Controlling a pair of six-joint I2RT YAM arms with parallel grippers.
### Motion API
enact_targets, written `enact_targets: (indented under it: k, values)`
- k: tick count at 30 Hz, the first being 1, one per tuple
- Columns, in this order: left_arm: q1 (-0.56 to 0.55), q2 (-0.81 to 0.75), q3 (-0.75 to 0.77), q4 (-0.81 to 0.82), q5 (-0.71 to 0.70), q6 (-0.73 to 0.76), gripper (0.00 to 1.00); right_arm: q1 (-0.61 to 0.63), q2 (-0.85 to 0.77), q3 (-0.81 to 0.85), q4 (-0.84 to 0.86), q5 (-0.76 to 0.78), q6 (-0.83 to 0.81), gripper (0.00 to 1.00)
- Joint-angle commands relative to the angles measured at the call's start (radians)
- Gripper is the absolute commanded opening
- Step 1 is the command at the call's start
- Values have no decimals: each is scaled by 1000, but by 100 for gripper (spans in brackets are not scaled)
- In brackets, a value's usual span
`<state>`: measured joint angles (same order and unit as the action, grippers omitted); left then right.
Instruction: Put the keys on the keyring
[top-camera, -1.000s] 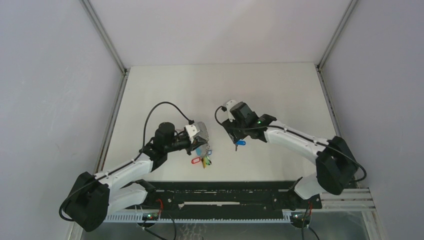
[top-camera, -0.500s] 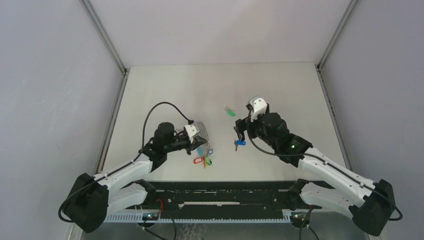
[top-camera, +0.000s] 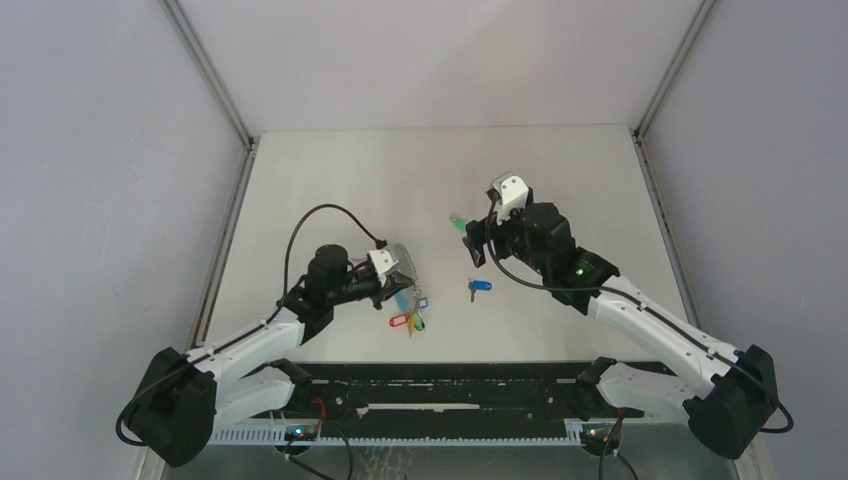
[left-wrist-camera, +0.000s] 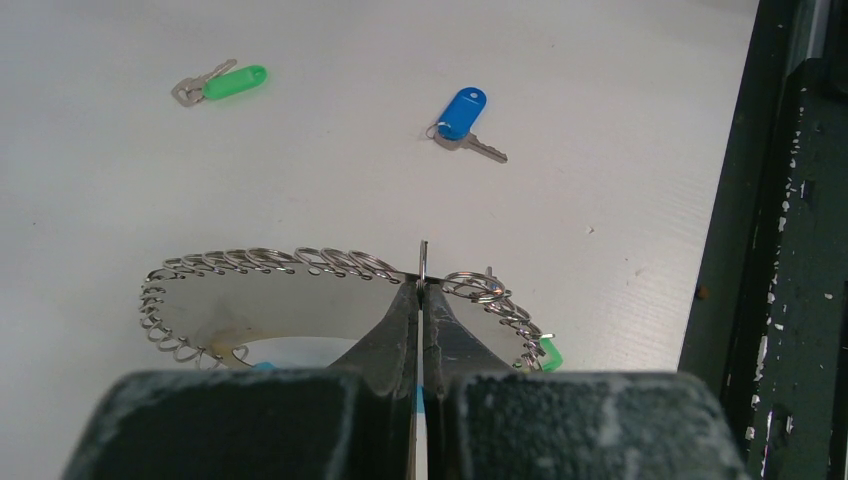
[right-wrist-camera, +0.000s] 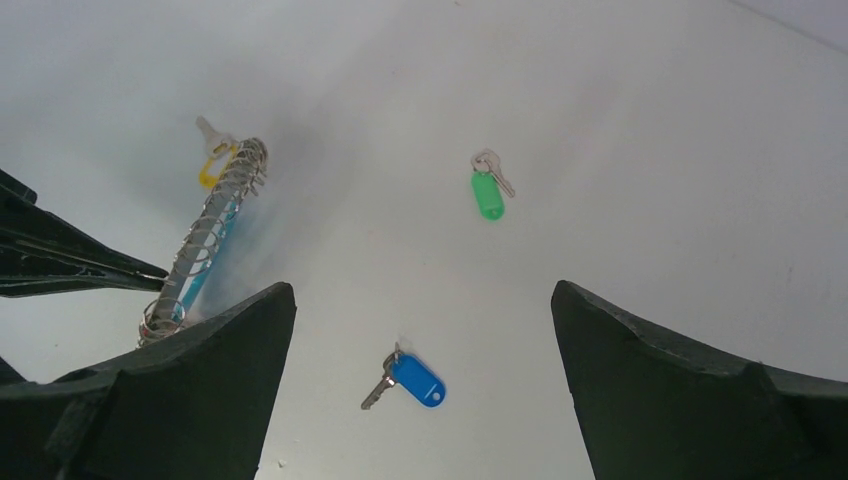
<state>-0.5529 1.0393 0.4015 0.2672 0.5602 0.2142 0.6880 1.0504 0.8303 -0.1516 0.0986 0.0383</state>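
Note:
My left gripper is shut on the thin wire of the keyring, a silver loop strung with several small split rings. In the right wrist view the keyring stands on edge, showing its turquoise sleeve and a yellow tag. Red and green tags hang below it. The blue key lies flat on the table, free of both grippers. The green key lies farther back. My right gripper hovers open above the table between the two keys; the blue key shows between its fingers, untouched.
The black rail of the arm mount runs along the table's near edge, in front of the keyring. Grey walls with metal corner posts enclose the white table on three sides.
My right gripper opened wide, left the blue key lying on the table and drew up and back toward the green key. The left gripper and keyring stayed put.

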Motion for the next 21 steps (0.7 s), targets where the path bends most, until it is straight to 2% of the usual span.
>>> enact_targets:
  k: [1, 8, 13, 21]
  values:
    - [6, -24, 30, 49, 12, 15, 0, 3, 46, 127, -114, -78, -58, 100]
    - [6, -13, 36, 40, 21, 22, 0, -12, 168, 253, -344, -168, -55, 94]
    - [6, 0, 49, 24, 26, 30, 0, -36, 322, 354, -535, -173, -48, 82]
    - [7, 7, 56, 9, 21, 37, 0, -44, 527, 446, -647, -197, -57, 63]
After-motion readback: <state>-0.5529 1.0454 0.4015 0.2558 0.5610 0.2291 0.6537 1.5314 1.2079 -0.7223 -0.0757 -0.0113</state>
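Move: The blue key lies almost straight under the open right hand, about 20 cm below it, some 2 cm back and 1 cm to its left. The green key is roughly 14 cm ahead and 5 cm left of that hand, also on the table. The keyring stands some 15 cm to its left, 2 cm back and 11 cm lower. From the left hand, which still holds the keyring, the blue key is about 13 cm to the right, 1 cm ahead and 12 cm below. Down towards the blue key: after a slight rise and a small shift to its left, the right hand sinks quickly, ending about 10 cm lower and slightly farther back. On the way its fingers tip some 40 degrees from reaching forward to pointing steeply at the table, and they narrow from wide open to about two thirds, still empty. ##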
